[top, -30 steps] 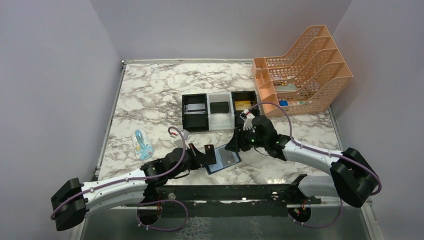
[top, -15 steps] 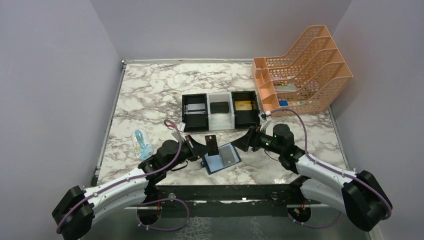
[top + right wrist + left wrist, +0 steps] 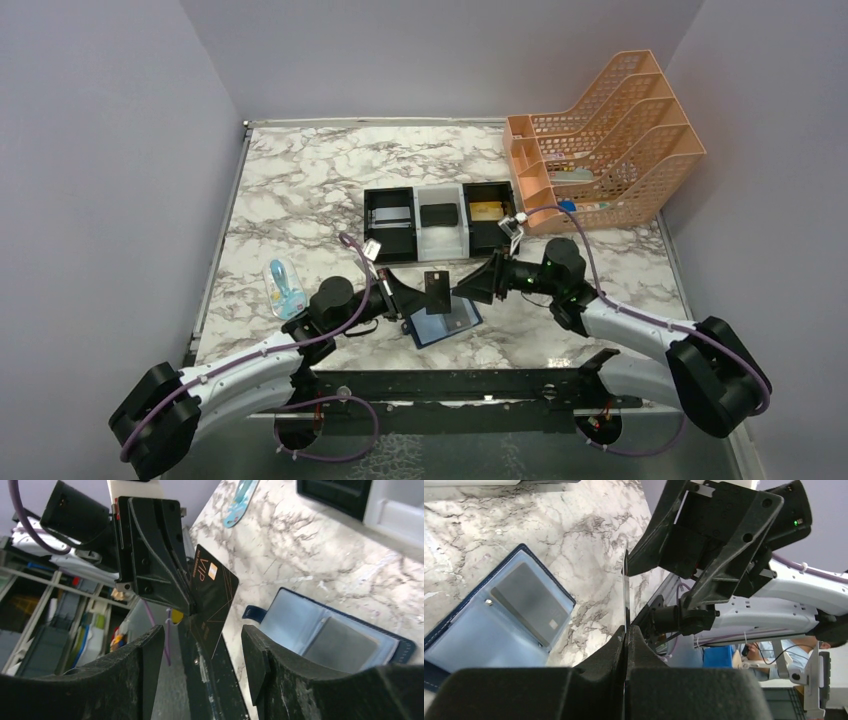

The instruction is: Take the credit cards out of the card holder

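Observation:
The navy card holder (image 3: 445,320) lies open on the marble, with a grey credit card (image 3: 529,602) in its clear right pocket. My left gripper (image 3: 418,296) is shut on the left edge of a black credit card (image 3: 437,290) and holds it upright above the holder. That card appears edge-on in the left wrist view (image 3: 625,585). My right gripper (image 3: 468,288) faces it, open. In the right wrist view the black VIP card (image 3: 212,592) stands in line with the gap of the right gripper (image 3: 202,635), and neither finger touches it. The holder (image 3: 295,620) lies beyond.
Three box trays stand behind: a black one (image 3: 372,238) with a silver card, a white one (image 3: 441,241) with a black card, and a black one (image 3: 497,238) with a gold card. A peach mesh rack (image 3: 610,140) is at back right. A blue-and-clear item (image 3: 283,288) lies at the left.
My right arm has risen with its open fingers towards the left gripper. My left gripper has raised the black card up and rightwards.

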Motion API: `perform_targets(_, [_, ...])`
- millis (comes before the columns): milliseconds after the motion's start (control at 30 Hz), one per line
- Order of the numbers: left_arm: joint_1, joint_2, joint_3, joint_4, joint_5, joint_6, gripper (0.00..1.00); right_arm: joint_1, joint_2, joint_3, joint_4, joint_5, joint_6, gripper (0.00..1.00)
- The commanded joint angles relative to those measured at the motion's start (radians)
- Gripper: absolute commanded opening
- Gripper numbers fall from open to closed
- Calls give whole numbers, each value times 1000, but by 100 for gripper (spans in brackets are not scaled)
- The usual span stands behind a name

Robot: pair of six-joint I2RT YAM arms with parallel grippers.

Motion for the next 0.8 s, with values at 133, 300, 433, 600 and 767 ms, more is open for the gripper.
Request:
perform_targets(133, [4,-20,14,107,47,24,0,0,69,59,90,-148,62,52])
perform_targets(300, [4,-22,12,133,51,19,0,8,131,74,133,-188,105,43])
perform_targets(433, [4,-20,12,148,58,16,0,9,180,59,240,-205,183,36])
perform_targets(600, [4,-14,9,162,71,11,0,9,227,56,348,-218,255,29])
perform_targets(767, [3,-13,1,170,72,2,0,10,269,89,328,-240,289,24])
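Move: The left hand keeps hold of a black credit card, its middle about 3 cm right and 2 cm forward of that hand at the same height. From the open right hand the card lies some 5 cm left, about level. The open card holder is on the table roughly 8 cm back, 3 cm left and 12 cm below the right hand; the tray is about 14 cm ahead, 5 cm left and 11 cm below. Right hand eases 2 cm left, fingers narrowing around the black card that the left hand lifts 3 cm. ##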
